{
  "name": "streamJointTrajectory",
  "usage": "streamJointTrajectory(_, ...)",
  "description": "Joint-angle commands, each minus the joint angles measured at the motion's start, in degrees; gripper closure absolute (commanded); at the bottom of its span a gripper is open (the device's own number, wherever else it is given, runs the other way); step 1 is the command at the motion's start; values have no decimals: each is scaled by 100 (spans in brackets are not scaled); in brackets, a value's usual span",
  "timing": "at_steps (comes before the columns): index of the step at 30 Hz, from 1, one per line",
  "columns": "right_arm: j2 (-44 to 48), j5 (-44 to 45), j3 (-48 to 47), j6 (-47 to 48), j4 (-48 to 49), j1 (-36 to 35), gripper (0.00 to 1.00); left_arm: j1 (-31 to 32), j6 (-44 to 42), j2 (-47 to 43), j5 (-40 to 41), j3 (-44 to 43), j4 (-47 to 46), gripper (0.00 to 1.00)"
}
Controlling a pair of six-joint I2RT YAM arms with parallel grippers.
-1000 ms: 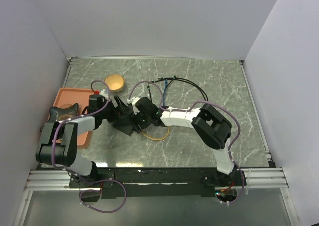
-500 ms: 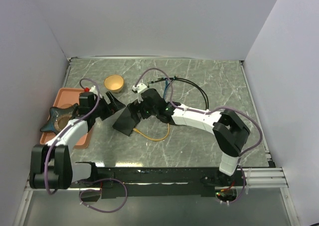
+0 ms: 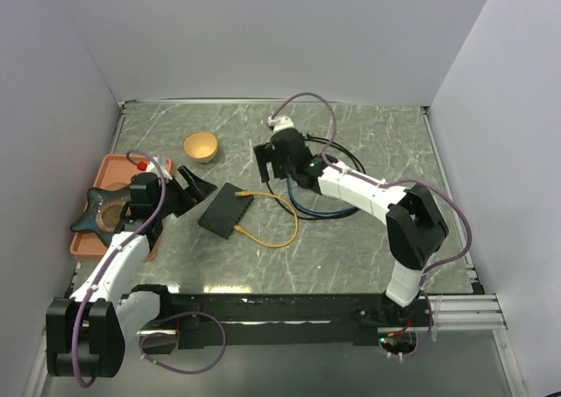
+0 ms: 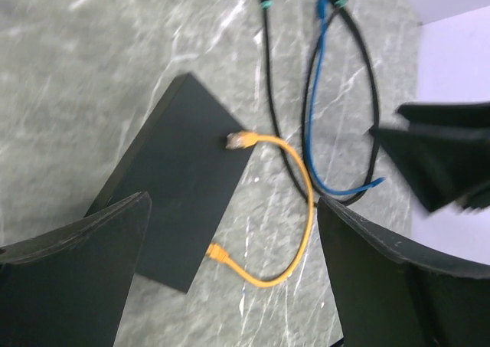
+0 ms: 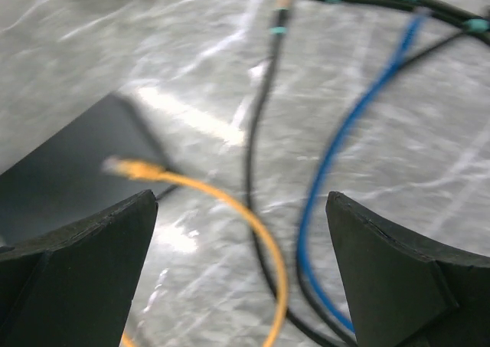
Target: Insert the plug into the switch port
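Note:
The switch (image 3: 224,211) is a flat matte-black box lying on the marble table; it also fills the lower left of the left wrist view (image 4: 172,186). A yellow cable (image 3: 285,217) loops to its right. One yellow plug (image 4: 239,140) sits at the switch's far corner edge; I cannot tell whether it is seated in a port. The other plug (image 4: 217,251) lies beside the switch's long side. My left gripper (image 3: 197,187) stands open just left of the switch, nothing between its fingers (image 4: 233,201). My right gripper (image 3: 270,171) hovers open behind the switch, over the cables (image 5: 241,198).
An orange tray (image 3: 88,239) holding a dark star-shaped thing (image 3: 103,206) sits at the left edge under my left arm. A small yellow bowl (image 3: 201,145) stands behind it. Black cables (image 3: 346,156) and a blue cable (image 3: 302,206) curl under my right arm.
Both grippers were crowded over the switch a second ago. The right one opened wide and pulled back toward the far side; the left one drew back to the left, leaving the switch uncovered.

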State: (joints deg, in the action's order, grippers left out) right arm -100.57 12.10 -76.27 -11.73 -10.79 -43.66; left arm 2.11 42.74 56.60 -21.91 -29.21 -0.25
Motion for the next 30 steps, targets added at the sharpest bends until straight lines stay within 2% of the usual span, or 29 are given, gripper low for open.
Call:
streamJointTrajectory(1,-234,267,-739,-339,-467,515,1,-18,50,-53,161,-84,201,4)
streamJointTrajectory(8,-1173,-93,-1574,-568,-1004,1078,7,-18,68,9,38,29,69,4)
streamJointTrajectory(10,-1385,-146,-1899,-594,-1241,1123,12,-18,76,79,3,38,69,4)
streamJointTrajectory(16,-2018,-234,-2401,-664,-1601,1167,19,-18,50,150,-15,65,-89,4)
streamJointTrajectory(21,-2265,-313,-2375,-831,-1637,1210,42,-18,33,150,-6,74,-89,4)
streamJointTrajectory(26,-2335,-497,-2252,-910,-1514,1281,50,-17,68,106,-6,91,-107,4)
streamJointTrajectory(29,-2379,-629,-2234,-910,-1427,1298,67,-18,59,88,20,65,-54,4)
streamJointTrajectory(30,-2396,-665,-2252,-910,-1426,1299,67,-18,50,88,20,65,-54,4)
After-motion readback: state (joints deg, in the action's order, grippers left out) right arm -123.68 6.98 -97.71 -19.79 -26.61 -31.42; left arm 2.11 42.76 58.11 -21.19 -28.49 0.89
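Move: The blue cable's near-straight stretch below its plug is what the right hand goes for: about 9 cm ahead, 5 cm to its right and 12 cm below. The black cable's plug lies some 14 cm ahead and 1 cm to the left. The switch, with the orange cable at its edge, is about 10 cm left and 4 cm back. From the left hand, that blue stretch is roughly 16 cm ahead and 19 cm right. Swing the open right gripper forward and to the right, away from the switch, about 9 cm forward and 5 cm right. Then drop it about 9 cm over the blue cable, tipping the fingers some 20 degrees further down and turning them clockwise; bring the fingers more than halfway shut with the cable lined up between the tips, not yet pinched. ##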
